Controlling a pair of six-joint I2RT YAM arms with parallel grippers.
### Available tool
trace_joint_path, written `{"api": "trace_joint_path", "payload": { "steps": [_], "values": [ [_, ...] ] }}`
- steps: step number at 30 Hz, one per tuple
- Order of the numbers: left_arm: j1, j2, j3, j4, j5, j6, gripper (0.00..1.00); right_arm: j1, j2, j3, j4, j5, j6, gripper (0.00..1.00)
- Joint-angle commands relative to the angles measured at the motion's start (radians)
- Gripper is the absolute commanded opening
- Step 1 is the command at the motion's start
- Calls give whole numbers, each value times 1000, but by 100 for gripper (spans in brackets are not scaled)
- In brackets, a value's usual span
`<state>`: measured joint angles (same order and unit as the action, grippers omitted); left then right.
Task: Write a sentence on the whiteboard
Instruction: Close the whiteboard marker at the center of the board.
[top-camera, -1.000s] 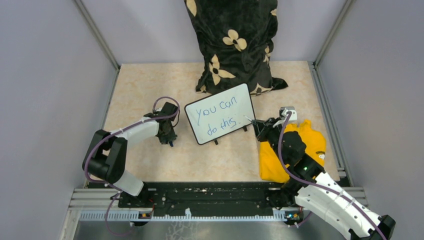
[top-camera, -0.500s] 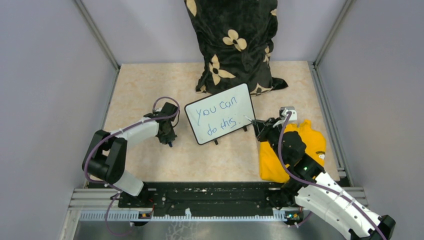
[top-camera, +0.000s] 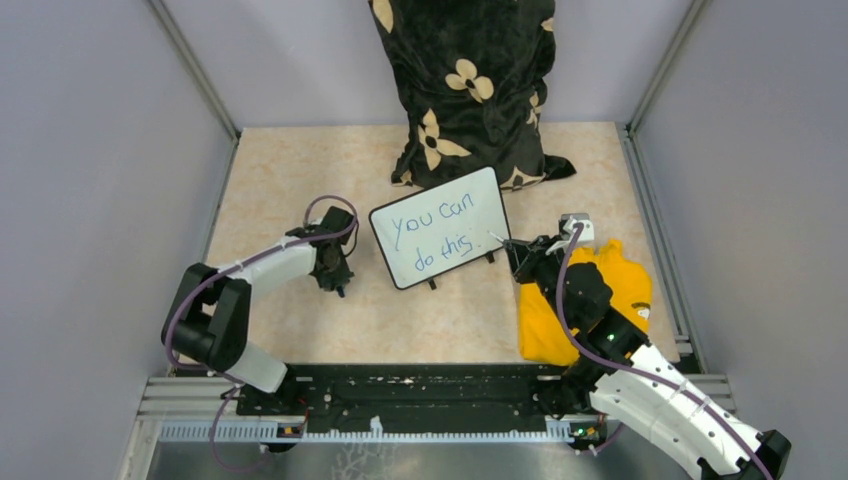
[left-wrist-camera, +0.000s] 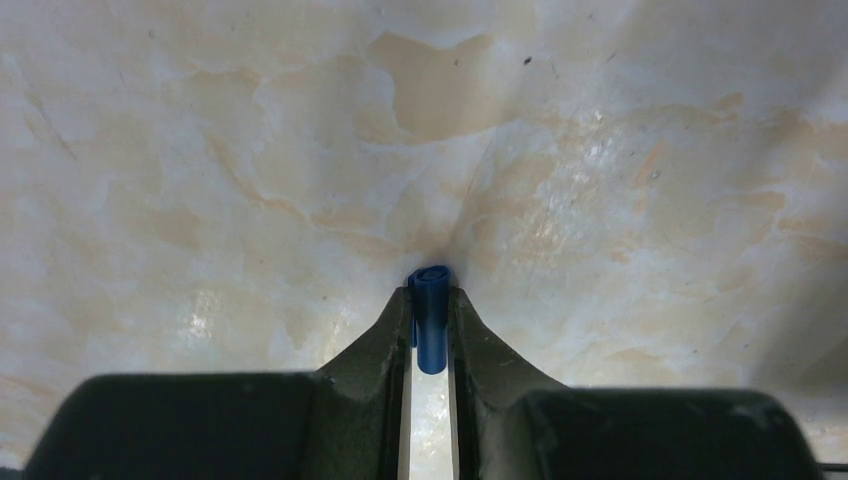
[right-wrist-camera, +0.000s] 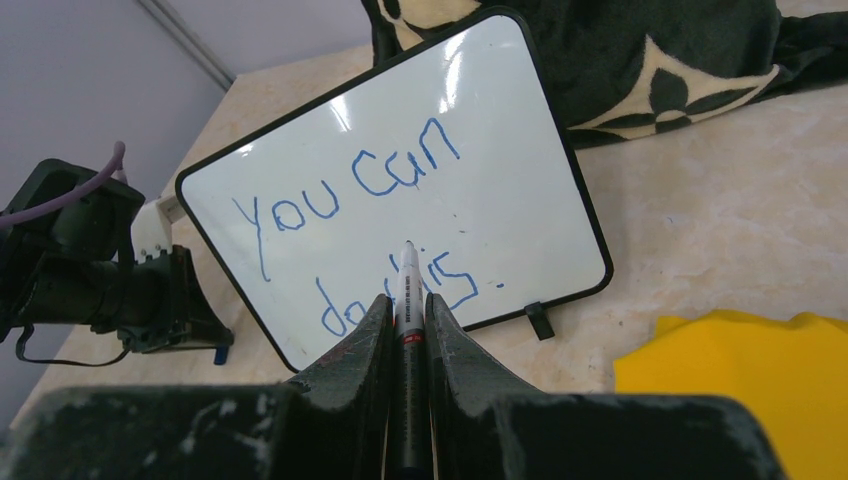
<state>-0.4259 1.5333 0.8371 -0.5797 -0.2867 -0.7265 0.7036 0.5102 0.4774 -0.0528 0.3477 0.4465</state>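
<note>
The whiteboard (top-camera: 478, 186) (right-wrist-camera: 500, 80) leans tilted against a black floral cushion in the middle of the table. The sentence (top-camera: 440, 215) (right-wrist-camera: 380, 175) on it reads "You can do this." in blue ink, in two lines. My right gripper (top-camera: 515, 247) (right-wrist-camera: 405, 300) is shut on a marker (right-wrist-camera: 406, 285). The marker's bare tip points at the board's lower right part, near the word "this". Left of the board, my left gripper (top-camera: 338, 284) (left-wrist-camera: 431, 297) points down at the tabletop. It is shut on a small blue marker cap (left-wrist-camera: 431, 318) (top-camera: 341, 290).
The black cushion with cream flowers (top-camera: 470, 90) (right-wrist-camera: 620, 60) stands behind the board. A yellow cloth (top-camera: 600, 290) (right-wrist-camera: 740, 390) lies under my right arm. Grey walls enclose the beige marbled tabletop (top-camera: 290, 170) (left-wrist-camera: 200, 150).
My left jaws have narrowed onto the blue cap, and the left wrist has shifted slightly toward the near edge. The right arm, marker and board have not moved.
</note>
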Motion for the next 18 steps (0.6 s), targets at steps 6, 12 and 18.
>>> {"api": "trace_joint_path", "payload": {
  "steps": [6, 12, 18],
  "values": [
    [-4, -173, 41, -166, -12, -51, 0, -11, -9, 33, 10, 20, -12, 0],
    [-3, -326, 113, -234, -40, -38, 0, -11, -8, 59, -9, 18, -16, 0],
    [-4, -504, 151, -150, 27, 40, 0, -11, 5, 112, -15, 6, -30, 0]
  ]
}}
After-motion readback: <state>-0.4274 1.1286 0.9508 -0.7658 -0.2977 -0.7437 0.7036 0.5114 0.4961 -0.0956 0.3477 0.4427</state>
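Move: The cap, already pinched in the left hand, is bound for the marker tip, which lies some 33 cm to that hand's right, about 2 cm farther out and roughly 21 cm higher. Between them the propped whiteboard has its middle about 23 cm to the left hand's right, 9 cm ahead and 7 cm above. The right hand already grips the marker, its tip about 4 cm ahead of that hand and 3 cm left, level in height. The blue cap is carried up from the tabletop in the left fingers, which keep their pinch; the left hand climbs about 13 cm, quickening as it goes, nearly straight up towards the marker's height. On the way its down-pointing fingers swing outward by some 20 degrees. The right hand all but stays in place, holding the marker out over the board's near right corner. ##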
